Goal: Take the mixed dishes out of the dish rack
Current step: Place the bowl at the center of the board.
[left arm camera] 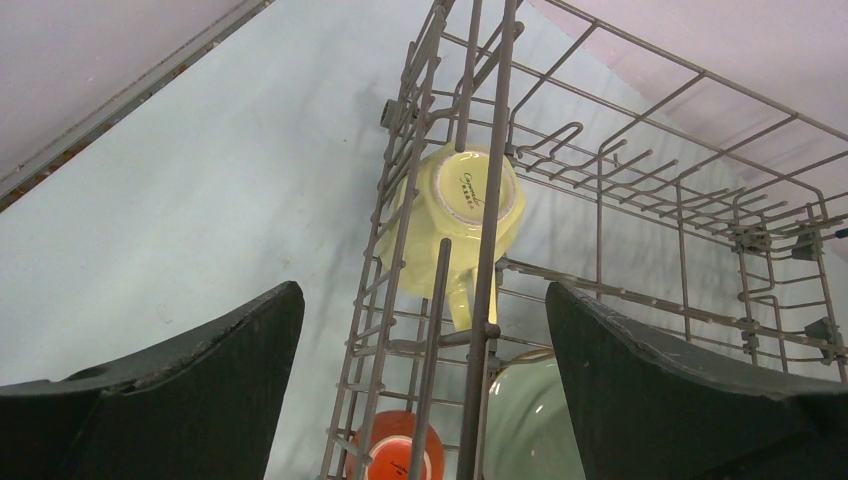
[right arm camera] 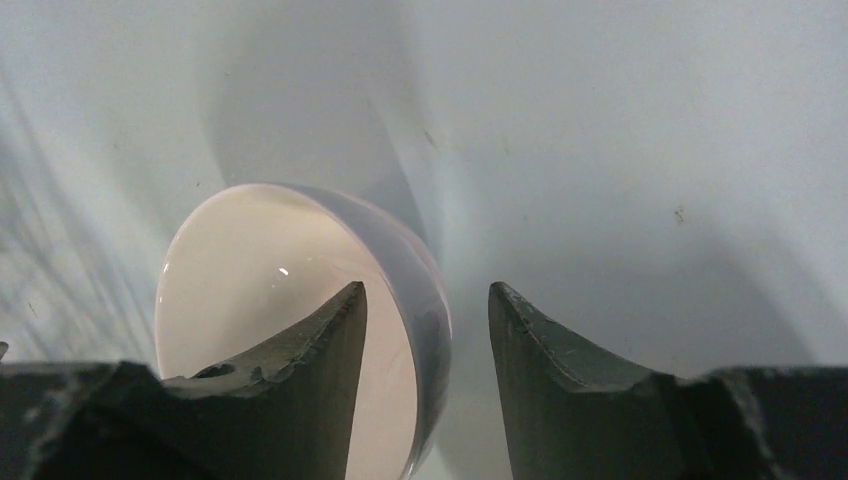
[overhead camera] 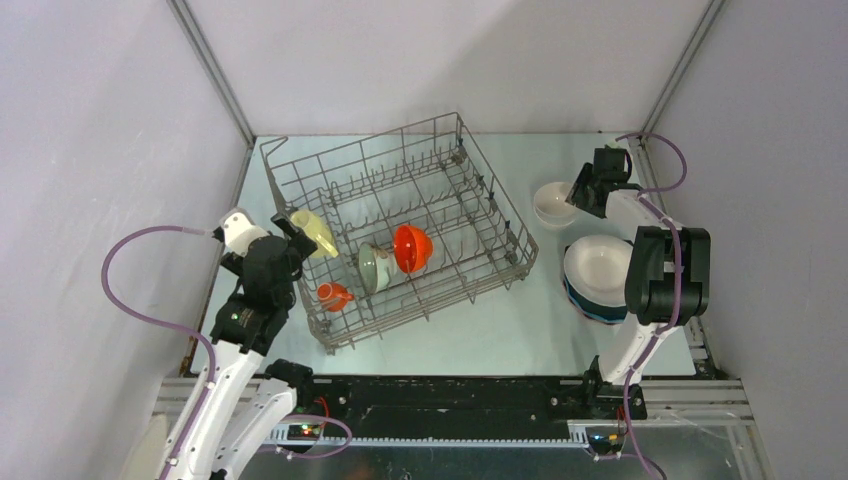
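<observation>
The grey wire dish rack [overhead camera: 497,195] holds a pale yellow cup [overhead camera: 315,232], a pale green bowl [overhead camera: 374,268], an orange bowl [overhead camera: 412,248] and a small orange mug [overhead camera: 333,295]. My left gripper [overhead camera: 288,236] hangs open at the rack's left end. In the left wrist view that gripper [left arm camera: 425,290] looks through the rack wall [left arm camera: 485,300] at the cup [left arm camera: 455,200], mug [left arm camera: 395,455] and green bowl [left arm camera: 530,420]. A white bowl [overhead camera: 553,203] sits on the table to the right. My right gripper [right arm camera: 428,287] straddles this bowl's [right arm camera: 270,300] rim, jaws apart with gaps on both sides.
A stack of plates topped by a white bowl [overhead camera: 597,275] stands on the table at the right, beside my right arm's elbow. Enclosure walls close in on the left, the back and the right. The rack lies at an angle across the table.
</observation>
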Tool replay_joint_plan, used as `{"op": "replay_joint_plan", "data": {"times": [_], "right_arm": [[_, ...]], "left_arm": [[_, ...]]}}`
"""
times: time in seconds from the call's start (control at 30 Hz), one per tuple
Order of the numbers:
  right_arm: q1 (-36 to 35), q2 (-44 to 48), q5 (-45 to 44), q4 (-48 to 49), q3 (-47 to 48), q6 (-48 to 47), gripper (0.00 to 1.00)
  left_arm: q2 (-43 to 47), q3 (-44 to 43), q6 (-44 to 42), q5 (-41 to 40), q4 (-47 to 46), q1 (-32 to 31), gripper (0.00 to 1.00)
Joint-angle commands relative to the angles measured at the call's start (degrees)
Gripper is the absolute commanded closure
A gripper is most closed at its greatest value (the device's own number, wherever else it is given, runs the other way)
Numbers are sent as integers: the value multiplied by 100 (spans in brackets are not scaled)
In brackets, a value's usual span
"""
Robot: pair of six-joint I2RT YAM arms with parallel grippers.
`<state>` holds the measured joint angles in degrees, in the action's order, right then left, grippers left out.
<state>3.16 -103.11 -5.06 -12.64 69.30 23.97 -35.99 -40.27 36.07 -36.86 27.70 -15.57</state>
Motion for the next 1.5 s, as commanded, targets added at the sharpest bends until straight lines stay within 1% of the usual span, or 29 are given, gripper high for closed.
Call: {"op": "replay_joint_plan", "data": {"times": [0.0,0.1,0.2,0.47,0.63,0.73,0.8,0.87,0.9,0.93,0.97,1.0,1.03,1.1,1.13,1.17,1.3,1.4,1.43,1.47], "right_arm": [[-30,-12,-204,194,120,-72,47],[-53,-9,-182,221,106,-153,50],[-109,75,139,526,-26,-273,53],[-197,393,258,951,-348,-349,51],[-152,462,719,1094,-424,-184,51],[-147,466,624,1092,-431,-175,50],[-138,540,294,1006,-434,-157,48],[-132,700,-225,851,-437,-148,43],[-131,768,-321,820,-451,-147,38],[-134,967,-432,808,-469,-158,35],[-137,1069,-455,808,-498,-165,28],[-159,1308,-398,810,-515,-204,26],[-176,1441,-341,809,-527,-293,16],[-357,1827,-285,778,-531,-455,3],[-563,2077,-285,789,-531,-538,1],[-677,2208,-311,807,-531,-715,1],[-1534,2921,-460,1152,-526,-1119,0],[-2316,3155,-51,1486,-526,-1114,1],[-2467,3211,25,1511,-528,-1063,0],[-2781,3219,144,1533,-535,-1027,0]], "left_arm": [[2,-14,-57,-27,-137,19,2],[12,-8,-48,-20,-137,19,2],[24,-22,-52,-18,-121,19,2],[85,6,-48,-39,-129,19,2],[108,0,-48,-8,-105,17,2],[157,20,-44,-36,-111,19,2],[165,35,-47,-26,-142,19,2],[150,30,-48,-22,-139,19,2],[143,29,-48,-23,-146,19,2],[120,33,-48,-18,-153,19,2],[110,31,-48,-4,-165,19,2],[86,25,-48,4,-171,19,2],[71,16,-48,28,-165,19,2],[52,11,-48,33,-165,19,2],[49,20,-48,28,-176,19,2],[48,24,-48,29,-201,19,2],[8,41,-62,109,-263,19,2],[-19,9,-57,99,-221,19,2],[-17,1,-52,100,-186,19,2],[-11,-16,-53,102,-151,19,2]]}}
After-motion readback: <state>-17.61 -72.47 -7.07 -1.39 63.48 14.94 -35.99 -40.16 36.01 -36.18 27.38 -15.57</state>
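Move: The nested white bowls sit with their middle about 6 cm left of the right hand, 2 cm back and 3 cm lower, their rim between its half-open fingers. From the same hand, the plate stack lies some 17 cm back and 3 cm right; the orange bowl in the rack is roughly 41 cm left and 11 cm back. From the idle left hand, the white bowls are about 60 cm right, 18 cm ahead and 18 cm lower. The right hand nudges the white bowls left, opens fully and climbs some 22 cm, swinging about 12 cm left. ##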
